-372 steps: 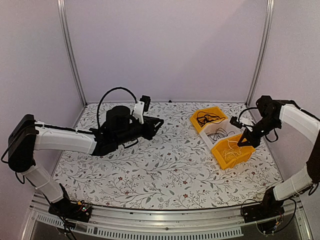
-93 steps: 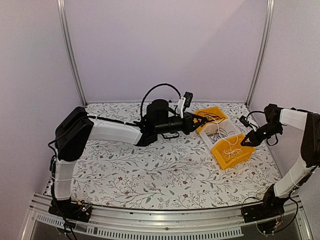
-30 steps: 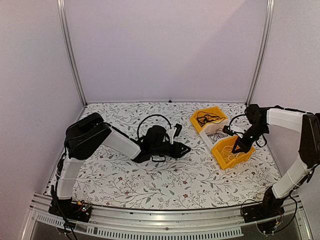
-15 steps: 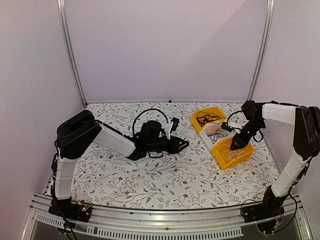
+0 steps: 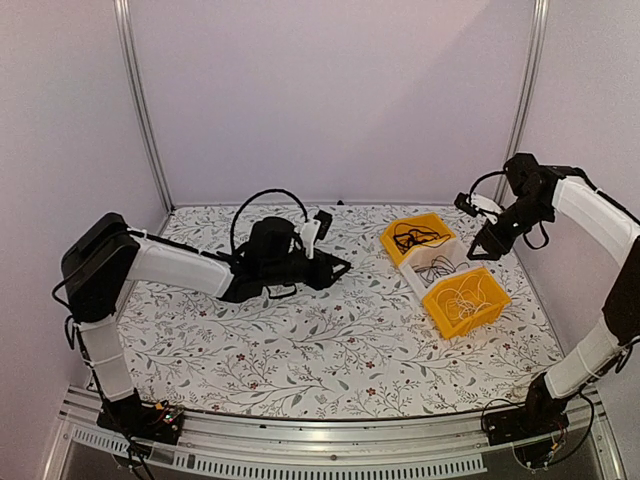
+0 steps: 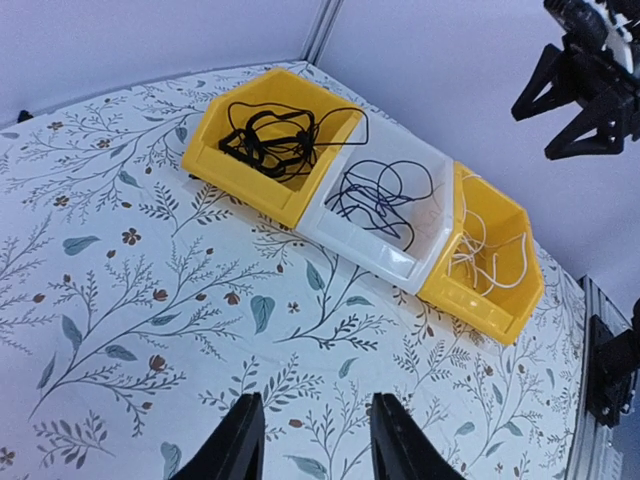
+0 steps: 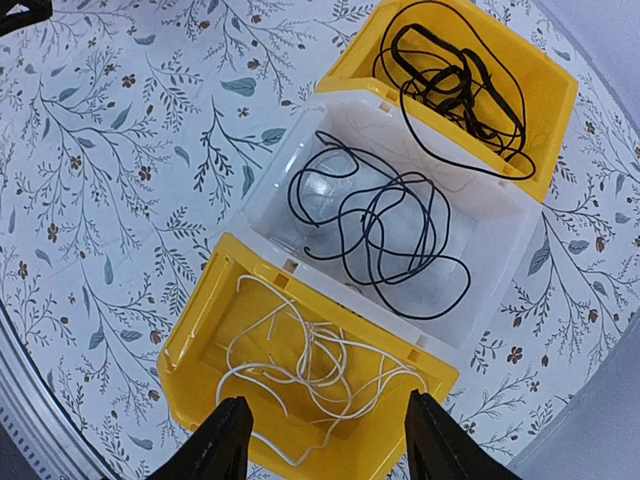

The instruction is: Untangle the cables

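The cables lie sorted in three bins at the right. A white cable [image 7: 320,360] loops in the near yellow bin [image 5: 467,302]. A thin dark cable [image 7: 385,225] coils in the white middle bin [image 5: 440,268]. A thicker black cable [image 7: 450,80] is bunched in the far yellow bin [image 5: 416,237]. My right gripper [image 5: 484,242] hangs open high above the bins, holding nothing. Left of the bins, my left gripper [image 5: 340,268] hovers over the bare cloth with its jaws apart and empty. The left wrist view shows the black cable [image 6: 270,140], dark cable [image 6: 385,195] and white cable [image 6: 485,255].
A floral tablecloth [image 5: 330,340] covers the table. Purple walls and metal posts [image 5: 140,105] close in the back and sides. A thick black hose [image 5: 262,200] arches over the left arm.
My right gripper opened, let the white cable fall into the near yellow bin, and rose up and back. The left arm drew back to the left, away from the bins.
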Robot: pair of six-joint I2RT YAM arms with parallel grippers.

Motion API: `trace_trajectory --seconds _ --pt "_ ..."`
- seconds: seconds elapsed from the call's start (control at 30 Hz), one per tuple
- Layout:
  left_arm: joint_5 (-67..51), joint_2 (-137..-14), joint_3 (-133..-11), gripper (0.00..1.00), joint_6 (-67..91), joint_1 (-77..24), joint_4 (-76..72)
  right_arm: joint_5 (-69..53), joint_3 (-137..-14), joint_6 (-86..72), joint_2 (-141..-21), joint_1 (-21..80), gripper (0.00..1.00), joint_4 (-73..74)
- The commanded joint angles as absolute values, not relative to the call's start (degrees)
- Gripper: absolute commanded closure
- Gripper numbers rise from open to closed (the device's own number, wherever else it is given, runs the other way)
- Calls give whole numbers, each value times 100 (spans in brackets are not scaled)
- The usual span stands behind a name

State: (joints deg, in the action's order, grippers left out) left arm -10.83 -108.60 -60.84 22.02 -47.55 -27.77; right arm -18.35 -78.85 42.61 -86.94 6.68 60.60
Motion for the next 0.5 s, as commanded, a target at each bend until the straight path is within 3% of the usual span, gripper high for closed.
trace_trajectory --seconds 0.0,0.1,0.13,0.2,0.23,0.47 --pt "-309 -10252 -6036 64 1739 -4687 -1721 -2288 -8301 4135 -8450 676 38 5649" --pt "195 -9901 -6164 64 1660 -4610 -1002 -2619 -8122 3589 -8215 671 35 4457" --pt "344 -9787 -6244 63 1658 -4574 -695 -2565 -7940 3398 -8131 665 29 3951" --pt "708 -9523 -6479 63 1624 -4501 57 -2281 -7433 2924 -7902 663 4 2802" --pt "1001 -9403 -6588 63 1597 -4487 454 -2113 -7234 2656 -7795 667 2 2354" --pt "2267 -8496 -6825 39 1245 -4452 1586 -2339 -7274 1221 -7517 670 1 1205"
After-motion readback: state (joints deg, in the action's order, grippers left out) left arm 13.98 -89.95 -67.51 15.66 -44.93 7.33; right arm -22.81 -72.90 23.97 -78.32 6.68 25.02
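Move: The white cable lies loose in the near yellow bin, roughly 15 cm below the empty right hand and about 4 cm back from it. From the same hand, the thin dark cable in the white bin is about 6 cm ahead and 6 cm left; the black cable in the far yellow bin is some 16 cm ahead and 11 cm left. For the left hand, the white cable is about 28 cm right, 2 cm back and 11 cm down. Right hand rises 11 cm and forward, opening fully, leaving the white cable; left swings 11 cm leftward, rising. ##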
